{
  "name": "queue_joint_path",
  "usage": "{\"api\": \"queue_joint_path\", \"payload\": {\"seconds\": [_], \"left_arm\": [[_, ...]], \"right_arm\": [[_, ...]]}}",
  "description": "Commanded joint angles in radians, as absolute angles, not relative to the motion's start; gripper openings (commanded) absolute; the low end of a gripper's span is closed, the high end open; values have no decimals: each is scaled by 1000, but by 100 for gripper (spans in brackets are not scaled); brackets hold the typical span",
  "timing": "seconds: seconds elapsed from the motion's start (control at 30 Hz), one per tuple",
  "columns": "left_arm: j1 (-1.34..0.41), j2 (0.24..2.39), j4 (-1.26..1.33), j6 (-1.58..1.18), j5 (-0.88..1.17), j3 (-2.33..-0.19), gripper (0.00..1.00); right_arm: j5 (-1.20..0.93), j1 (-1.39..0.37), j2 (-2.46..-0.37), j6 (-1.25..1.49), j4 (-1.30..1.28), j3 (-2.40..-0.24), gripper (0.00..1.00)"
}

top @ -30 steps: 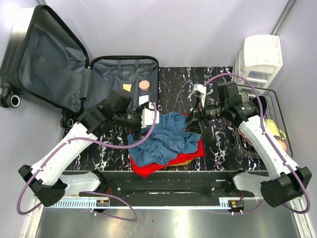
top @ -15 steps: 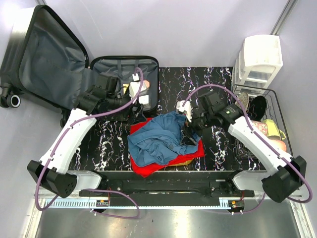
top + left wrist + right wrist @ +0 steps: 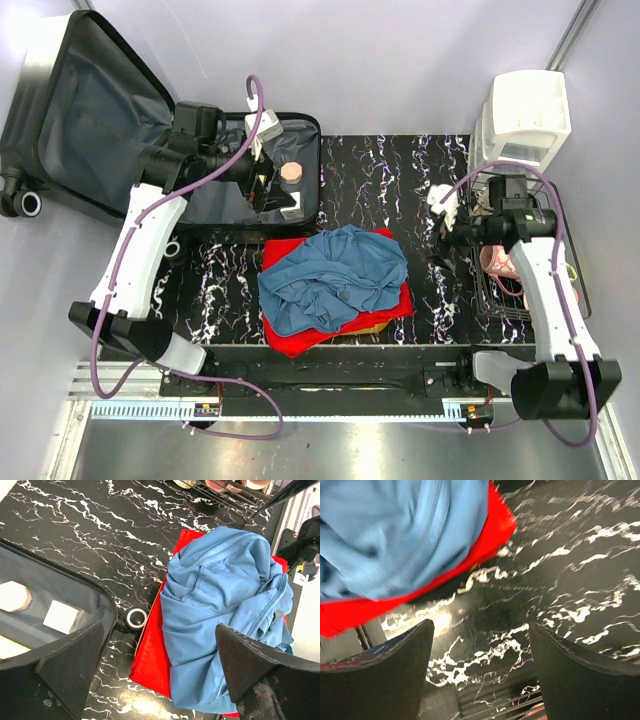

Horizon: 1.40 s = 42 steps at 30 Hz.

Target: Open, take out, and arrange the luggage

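Note:
The luggage (image 3: 215,135) lies open at the back left, its lid propped against the wall and its grey-lined base flat. Inside the base are a pink hexagon (image 3: 291,172) and a white square (image 3: 292,204). My left gripper (image 3: 262,186) hovers open over the base's right side. The left wrist view has the gripper (image 3: 160,626) empty, above the luggage rim (image 3: 107,611) and the edge of the clothes. A crumpled blue garment (image 3: 335,275) lies on a red cloth (image 3: 292,338) at the table's middle. My right gripper (image 3: 441,218) is open and empty over bare marble (image 3: 520,605), right of the pile.
A black wire basket (image 3: 548,192) with several items stands at the right edge, close to the right wrist. A white drawer organizer (image 3: 528,118) sits behind it. A luggage wheel (image 3: 135,619) touches the red cloth's edge. A yellow-orange edge (image 3: 372,325) peeks from under the red cloth.
Both arms have pulled away from the clothes pile: the left swung back over the luggage base and opened wider, the right withdrew toward the wire basket. The pile stays on the table.

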State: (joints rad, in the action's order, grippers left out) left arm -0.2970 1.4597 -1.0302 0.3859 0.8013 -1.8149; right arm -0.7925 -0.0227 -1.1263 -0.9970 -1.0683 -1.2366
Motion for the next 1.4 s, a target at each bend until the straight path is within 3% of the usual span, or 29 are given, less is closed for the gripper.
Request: {"api": "queue_joint_path", "payload": {"seconds": [0.0, 0.23, 0.4, 0.6, 1.2, 1.3, 1.37], "left_arm": [[-285, 1514, -1075, 341, 874, -1930, 99], [-246, 1539, -1077, 272, 903, -1971, 99], [-186, 1520, -1081, 235, 942, -1970, 99], [-108, 1505, -1094, 216, 972, -1988, 99], [-2, 1494, -965, 95, 1028, -1970, 99], [-2, 1506, -1056, 197, 945, -1971, 98], [-2, 1523, -1248, 389, 840, -2002, 95]], "right_arm": [[-775, -6, -1172, -1433, -1157, -1085, 86], [-877, -32, -1285, -1517, -1085, -1003, 87], [-914, -147, -1321, -1503, -1066, -954, 87], [-907, -331, -1316, -1272, -804, -879, 91], [-876, -584, -1459, -732, -486, -966, 89], [-865, -606, -1457, -689, -460, -962, 89], [-851, -607, -1457, -675, -451, -963, 89]]}}
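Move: My right hand hangs open to the right of the red-and-blue clothes pile on the yellow box. The pile's middle is about 22 cm to its left, 5 cm back and 15 cm below. The pink mug stands roughly 15 cm to its right and level with it, in the dish rack whose middle is some 20 cm right and 3 cm ahead, both about 17 cm lower. From my left hand, the pile is some 16 cm back, 11 cm right and 27 cm down. I drop my right hand quickly by about 14 cm beside the pile, turning it nearly 30 degrees counter-clockwise and easing back a little. Then I sweep it some 15 cm left, fingers still open, until they meet the jeans' right side and push pile and box along. Meanwhile my open left hand withdraws left over the suitcase, rising and reaching slightly forward. ##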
